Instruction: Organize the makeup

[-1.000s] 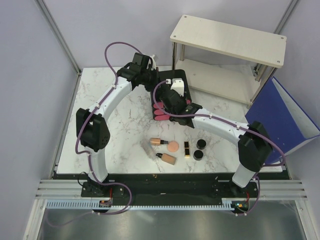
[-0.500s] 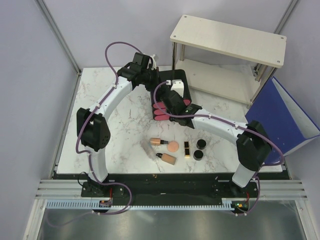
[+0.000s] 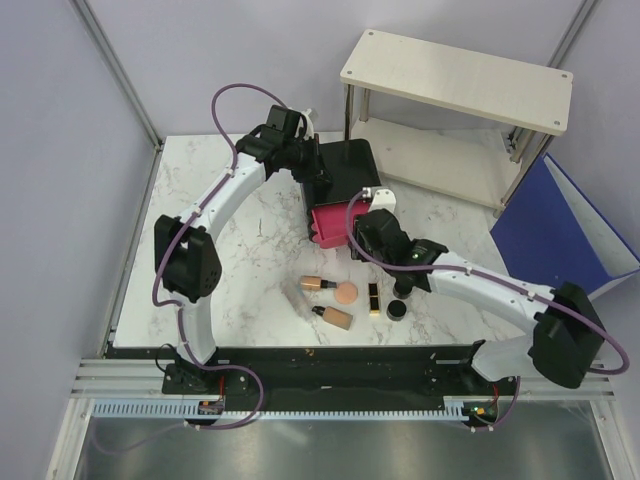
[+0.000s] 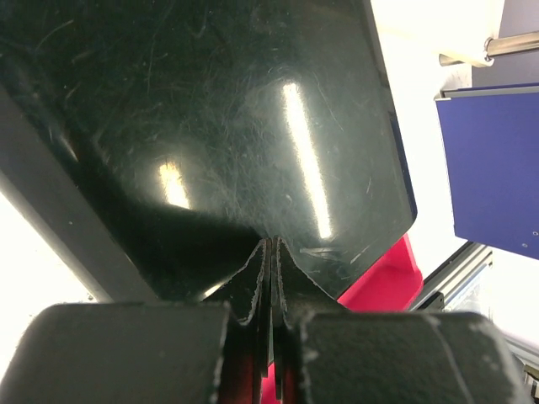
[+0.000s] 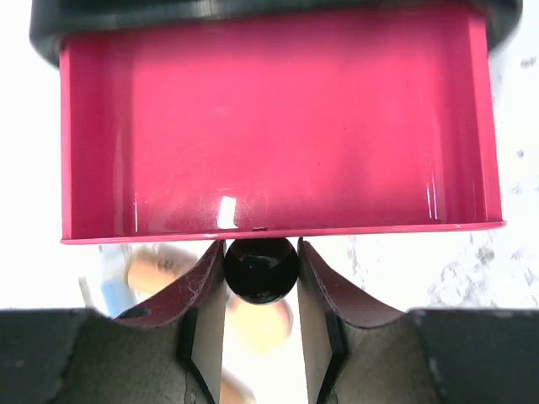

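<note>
A black box [image 3: 348,165] stands at the back of the marble table [image 3: 240,240]. Its top pink drawer [image 3: 328,222] [image 5: 269,126] is pulled out and holds nothing. My right gripper [image 3: 355,240] [image 5: 260,273] is shut on the drawer's black knob [image 5: 260,269]. My left gripper [image 3: 318,172] [image 4: 271,252] is shut, its tips pressed onto the box's glossy lid [image 4: 236,126]. The makeup lies in front of the drawer: two tan bottles [image 3: 318,284] [image 3: 333,318], a peach disc [image 3: 346,293], a clear tube [image 3: 293,296], a black-gold lipstick [image 3: 374,296] and two black jars [image 3: 397,310].
A white two-tier shelf [image 3: 455,75] stands at the back right. A blue folder [image 3: 560,230] leans at the right edge of the table. My right arm [image 3: 480,285] stretches over the table to the right of the makeup.
My right gripper has closed on the knob and drawn back toward the near side, sliding the pink drawer out of the box. The left gripper has stayed on the lid.
</note>
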Robot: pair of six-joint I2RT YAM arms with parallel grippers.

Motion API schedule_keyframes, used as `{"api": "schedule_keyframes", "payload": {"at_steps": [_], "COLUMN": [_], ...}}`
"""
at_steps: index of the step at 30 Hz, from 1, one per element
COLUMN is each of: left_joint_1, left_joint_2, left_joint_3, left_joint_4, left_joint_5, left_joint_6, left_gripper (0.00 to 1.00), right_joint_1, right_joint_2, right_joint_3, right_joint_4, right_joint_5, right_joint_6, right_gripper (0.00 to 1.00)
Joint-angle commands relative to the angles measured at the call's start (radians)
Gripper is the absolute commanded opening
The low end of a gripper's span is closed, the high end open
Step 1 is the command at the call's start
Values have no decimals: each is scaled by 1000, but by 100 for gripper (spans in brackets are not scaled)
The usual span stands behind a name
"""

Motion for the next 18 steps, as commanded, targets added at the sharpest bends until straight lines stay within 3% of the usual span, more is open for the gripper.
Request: {"api": "schedule_keyframes", "payload": {"at_steps": [1, 6, 18], "left_joint_1": [-4, -4, -4], "left_joint_2": [77, 80, 76], "left_joint_3": [-40, -49, -58], "left_joint_4": [-120, -120, -120], "left_joint_5": [-41, -45, -51], "left_joint_6": [7, 7, 12], "left_gripper": [2, 2, 2], "right_joint_1": [0, 8, 48], "right_joint_2": [-126, -201, -163], "right_joint_3": [-101, -184, -170], "right_joint_4": [-124, -132, -120], "right_joint_5": [0, -28, -49], "right_joint_6": [18, 51, 38], "right_gripper": [0, 0, 1]}}
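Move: The right hand already grips the dark knob of the half-open pink drawer. The organizer's body is about 16 cm ahead and 3 cm left of it. Some 8 cm lower lie the round powder, 8 cm back and 2 cm left, and the black-gold compact, 10 cm back and 6 cm right. From the left hand, resting on the organizer's lid, the knob is roughly 15 cm back, 8 cm right and 5 cm lower. Right hand keeps the knob, drawing the drawer about 6 cm back and sinking, while left fingertips steady the lid. ##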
